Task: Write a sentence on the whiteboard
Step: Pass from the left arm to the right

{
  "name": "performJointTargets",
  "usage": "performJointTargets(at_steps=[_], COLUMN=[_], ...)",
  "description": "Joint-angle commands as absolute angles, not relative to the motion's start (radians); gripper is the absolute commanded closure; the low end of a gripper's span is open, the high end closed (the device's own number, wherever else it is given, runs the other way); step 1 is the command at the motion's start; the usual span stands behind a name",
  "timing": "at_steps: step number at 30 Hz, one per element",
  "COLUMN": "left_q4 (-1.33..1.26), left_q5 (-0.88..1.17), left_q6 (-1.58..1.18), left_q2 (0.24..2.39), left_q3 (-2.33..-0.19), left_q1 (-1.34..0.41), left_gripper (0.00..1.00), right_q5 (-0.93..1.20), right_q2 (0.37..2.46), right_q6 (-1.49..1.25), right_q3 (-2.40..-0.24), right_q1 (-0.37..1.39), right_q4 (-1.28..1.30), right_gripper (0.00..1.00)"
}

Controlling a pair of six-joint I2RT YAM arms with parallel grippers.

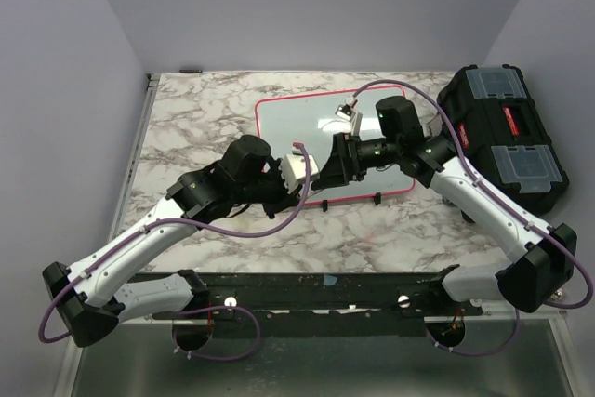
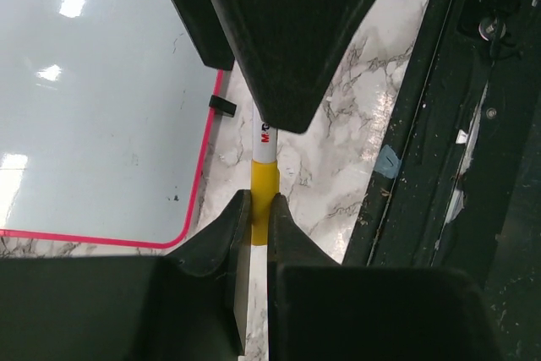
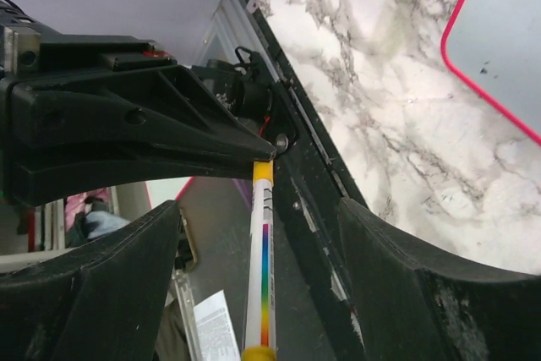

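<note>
The whiteboard [image 1: 288, 127] lies flat on the marble table, glossy white with a pink-red rim, and also shows in the left wrist view [image 2: 101, 107] and the right wrist view [image 3: 507, 40]. The sentence is not in view; the visible board surface carries only a few dark specks. My left gripper [image 2: 260, 200] is shut on the yellow end of a white marker [image 2: 264, 145] just off the board's near edge. My right gripper [image 3: 258, 209] faces it, its fingers standing apart on either side of the rainbow-striped marker [image 3: 264, 276] without touching it. Seen from above, the left gripper [image 1: 302, 174] and right gripper [image 1: 327, 172] meet over that edge.
A black toolbox [image 1: 507, 141] with clear lid compartments stands at the table's right. A black rail [image 1: 316, 287] runs along the near edge, by the arm bases. Two small black clips sit on the board's near rim [image 1: 376, 198]. Walls close the table's left and back.
</note>
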State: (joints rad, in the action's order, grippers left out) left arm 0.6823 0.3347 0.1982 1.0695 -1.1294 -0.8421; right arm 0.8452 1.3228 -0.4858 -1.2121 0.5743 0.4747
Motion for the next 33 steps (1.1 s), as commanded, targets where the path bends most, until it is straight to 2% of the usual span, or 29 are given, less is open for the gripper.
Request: performJointTargets(at_steps=[1, 8, 13, 21, 33], left_q4=[0.658, 0.650, 0.653, 0.653, 0.659], left_q5=[0.338, 0.327, 0.333, 0.331, 0.300], left_q6=[0.212, 0.214, 0.225, 0.235, 0.244], left_q2=[1.041, 1.020, 1.020, 1.015, 1.009], left_q3=[-1.114, -1.099, -1.095, -1.088, -1.080], left_q1=[-0.859, -0.868, -0.879, -0.886, -0.901], left_gripper=[1.00, 1.00, 1.00, 1.00, 1.00], right_q5=[0.884, 0.888, 0.896, 0.907, 0.877], right_q2=[1.344, 1.338, 1.346, 1.367, 1.391], right_q6=[-0.471, -0.491, -0.477, -0.429, -0.374], right_q3=[-1.249, -1.241, -1.246, -1.277, -1.332], right_q1=[0.606, 0.616, 0.629, 0.639, 0.652], right_q4=[0.537, 0.523, 0.540, 0.612, 0.708], right_gripper=[0.24, 0.24, 0.28, 0.45, 0.54])
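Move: The marker, its yellow end pinched by the left fingers, reaches between the open right fingers: its middle is within about 1 cm of the right hand point, slightly back, left and below. From the left hand it is some 5 cm right, 3 cm ahead and 1 cm above. From the right hand, the whiteboard's middle lies about 11 cm ahead, 6 cm right; its left black clip 5 cm back, 3 cm right; both roughly 24 cm below. The right hand eases back about 3 cm, half closing its fingers around the marker while the left keeps its pinch. ##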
